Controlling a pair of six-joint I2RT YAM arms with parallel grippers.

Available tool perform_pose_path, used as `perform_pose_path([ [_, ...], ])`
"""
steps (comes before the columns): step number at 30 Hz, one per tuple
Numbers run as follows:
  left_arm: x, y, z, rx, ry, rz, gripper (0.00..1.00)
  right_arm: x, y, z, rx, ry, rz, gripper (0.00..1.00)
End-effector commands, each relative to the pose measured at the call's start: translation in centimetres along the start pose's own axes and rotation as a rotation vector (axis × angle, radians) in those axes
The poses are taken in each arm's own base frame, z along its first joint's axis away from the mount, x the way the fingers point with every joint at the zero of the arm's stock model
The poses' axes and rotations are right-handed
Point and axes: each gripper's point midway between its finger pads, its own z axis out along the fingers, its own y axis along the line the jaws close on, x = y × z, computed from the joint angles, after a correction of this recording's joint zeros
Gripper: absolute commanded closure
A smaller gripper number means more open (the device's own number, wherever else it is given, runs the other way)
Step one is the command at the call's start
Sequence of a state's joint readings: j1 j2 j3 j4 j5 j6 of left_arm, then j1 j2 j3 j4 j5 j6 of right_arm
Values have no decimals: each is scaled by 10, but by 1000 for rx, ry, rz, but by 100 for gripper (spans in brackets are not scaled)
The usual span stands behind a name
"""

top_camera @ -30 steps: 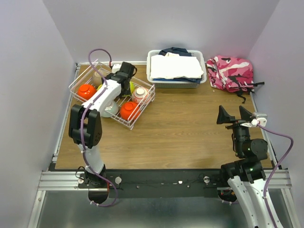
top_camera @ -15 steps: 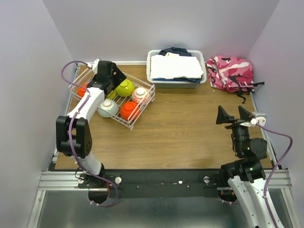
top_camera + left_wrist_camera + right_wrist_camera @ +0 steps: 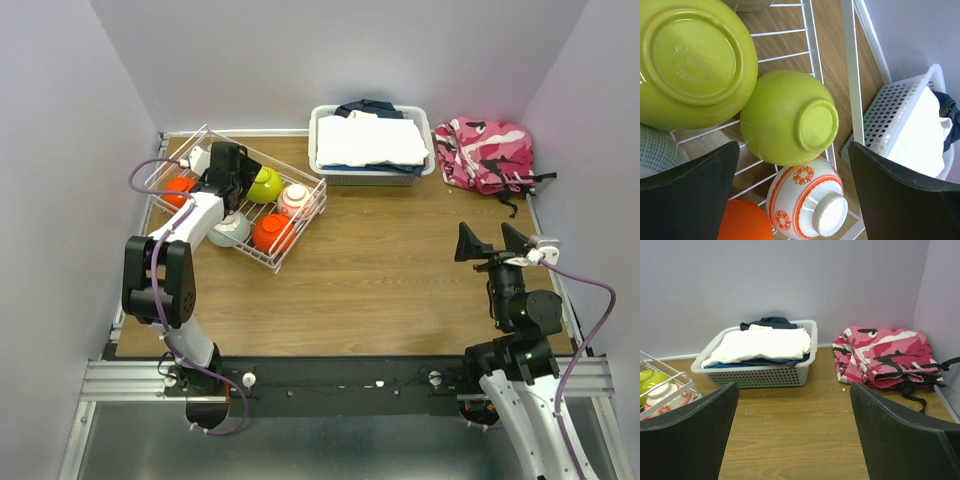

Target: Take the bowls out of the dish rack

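The white wire dish rack (image 3: 301, 227) sits at the table's back left with several upturned bowls in it. From above I see two orange bowls (image 3: 180, 190) (image 3: 272, 233), a lime bowl (image 3: 265, 185), a white bowl with red pattern (image 3: 296, 199) and a pale grey one (image 3: 230, 230). My left gripper (image 3: 232, 172) hovers open over the rack's middle. In the left wrist view two lime bowls (image 3: 692, 60) (image 3: 790, 122) and the red-patterned bowl (image 3: 805, 205) lie below the spread fingers (image 3: 687, 195), untouched. My right gripper (image 3: 492, 240) stands open over bare wood at the right.
A white plastic bin (image 3: 368, 145) of folded cloth stands at the back centre, just right of the rack. A pink camouflage garment (image 3: 485, 152) lies in the back right corner. Purple walls close in the table on three sides.
The left arm swung its elbow leftwards and the gripper turned over the rack's middle, staying open. The right arm has not moved.
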State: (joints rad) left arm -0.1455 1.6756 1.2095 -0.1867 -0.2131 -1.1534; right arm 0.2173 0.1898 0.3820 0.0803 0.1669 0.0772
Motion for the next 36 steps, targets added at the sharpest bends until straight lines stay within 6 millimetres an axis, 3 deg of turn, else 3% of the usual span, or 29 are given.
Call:
perform_pose_path([
  [1,2,7,18,-15,-30,-57,1,8,-1,-1,4,13,-3,0],
  [22,34,28,46,-58,27,-61,1,8,-2,-1,13,8,-1,0],
  [28,40,47,49,-75,9,-93,1,7,-2,-2,13,5,1,0],
  [36,47,54,55,-33,-2,-134,1,7,-2,-1,15,5,0,0],
])
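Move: The right-hand green bowl is what I'm after: its middle is about 4 cm ahead of my left hand, 3 cm to the right and 6 cm below. The other green bowl stands some 9 cm to the left of it and 3 cm nearer me. The red-patterned white bowl is about 8 cm to its right and 3 cm nearer, the orange one 11 cm nearer and 2 cm right. From my right hand, the target lies about 27 cm ahead, 50 cm left and 21 cm down. I sink my left hand about 5 cm towards the right-hand green bowl, easing some 2 cm forward as I go, with the wrist barely turning. My fingers stay wide open, one heading for the gap between the two green bowls and the other for the far side by the bowl's foot. The descent levels off at the end; I come close to the bowl, but a touch can't be made out. ##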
